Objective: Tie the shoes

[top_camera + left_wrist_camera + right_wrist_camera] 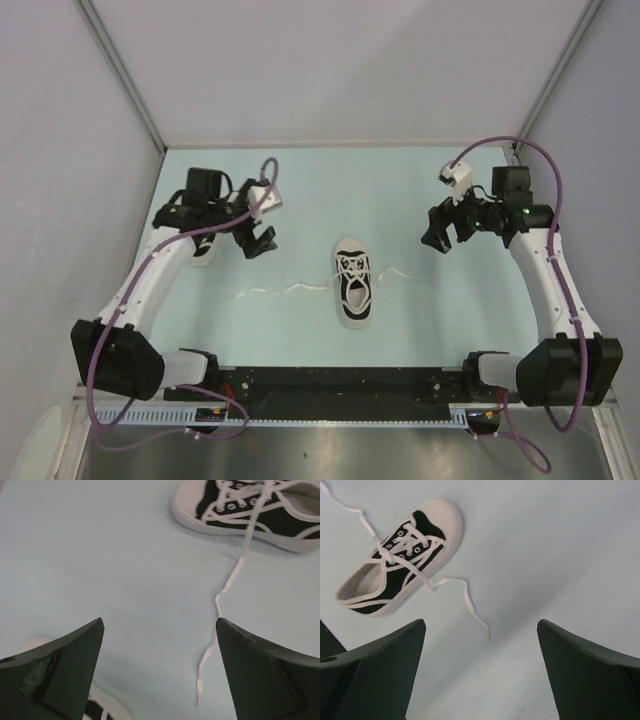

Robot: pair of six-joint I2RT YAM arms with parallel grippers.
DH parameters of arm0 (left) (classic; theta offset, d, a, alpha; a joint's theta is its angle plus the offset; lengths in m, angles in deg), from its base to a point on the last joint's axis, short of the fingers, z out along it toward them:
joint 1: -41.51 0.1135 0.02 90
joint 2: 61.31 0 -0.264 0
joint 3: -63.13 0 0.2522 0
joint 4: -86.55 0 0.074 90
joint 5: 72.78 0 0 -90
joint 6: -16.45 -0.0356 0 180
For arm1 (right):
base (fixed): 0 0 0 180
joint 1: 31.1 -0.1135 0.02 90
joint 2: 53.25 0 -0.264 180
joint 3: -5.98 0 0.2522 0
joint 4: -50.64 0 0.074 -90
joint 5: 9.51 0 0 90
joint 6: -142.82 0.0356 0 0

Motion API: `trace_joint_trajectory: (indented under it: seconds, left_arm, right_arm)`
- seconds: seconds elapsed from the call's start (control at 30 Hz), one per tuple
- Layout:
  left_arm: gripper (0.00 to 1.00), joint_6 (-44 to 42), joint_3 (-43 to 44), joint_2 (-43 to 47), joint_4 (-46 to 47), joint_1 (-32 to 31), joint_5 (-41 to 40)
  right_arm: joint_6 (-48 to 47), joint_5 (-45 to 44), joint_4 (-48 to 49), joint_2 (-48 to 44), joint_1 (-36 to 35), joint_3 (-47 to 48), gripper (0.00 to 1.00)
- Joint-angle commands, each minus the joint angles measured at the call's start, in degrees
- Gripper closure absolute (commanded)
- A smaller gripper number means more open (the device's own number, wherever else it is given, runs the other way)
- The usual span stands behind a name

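One black canvas shoe [353,288] with a white sole and toe cap lies at the table's centre, its toe away from the arm bases. Its white laces are loose: one lace [285,291] trails left across the table, the other lace [395,271] runs a short way right. A second shoe [203,251] lies at the left, mostly under my left arm. My left gripper [258,240] hovers open beside it, holding nothing. My right gripper [440,236] hangs open to the right of the centre shoe. The left wrist view shows the centre shoe [250,510], its lace [220,600] and the open gripper [159,621]. The right wrist view shows that shoe [400,555], the lace end [470,605] and the open gripper [481,621].
Pale walls [70,150] enclose the light blue table [330,190] on three sides. A black rail [340,385] with the arm bases runs along the near edge. Purple cables [555,190] loop off both arms.
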Motion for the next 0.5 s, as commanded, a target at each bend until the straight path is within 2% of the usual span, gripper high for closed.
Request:
trace_joint_trajectory:
  seconds: [0.0,0.1,0.27,0.47]
  left_arm:
    - [0.0,-10.62,-4.95,-2.3,0.25,-9.8,0.2]
    - [0.01,-14.24,-8.03,-5.99,2.7,-17.01,-3.67]
    - [0.23,-13.72,-7.96,-15.99,7.8,-24.42,-6.14]
    - [0.36,-11.79,-5.76,-24.7,11.06,-29.17,-9.92]
  right_arm:
    - [1.59,2.4,-0.6,6.11,-2.89,1.23,0.0]
    - [0.46,3.28,-3.76,9.62,-2.8,1.05,0.0]
    - [-3.23,9.34,-9.47,14.81,-1.22,1.05,0.0]
    - [-5.08,10.84,-11.59,17.63,1.77,1.14,0.0]
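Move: From the left hand, the shoe's left lace, where it runs out beside the shoe, is about 13 cm right, 7 cm back and 20 cm below. The shoe's middle is some 22 cm right and 5 cm back; the other shoe lies about 12 cm left and 10 cm ahead. For the right hand, the shoe's right lace is around 5 cm left, 3 cm back and 21 cm below, with the shoe's middle roughly 18 cm left and 5 cm back. Downward and to the right, with some drawing back, the left hand sweeps about 17 cm down to just above the left lace beside the shoe, turning clockwise some 30 degrees as its fingers, wide open at first, narrow to two-thirds. The right hand sinks more gently towards the right lace, about 8 cm, tipping its open fingers further down. ##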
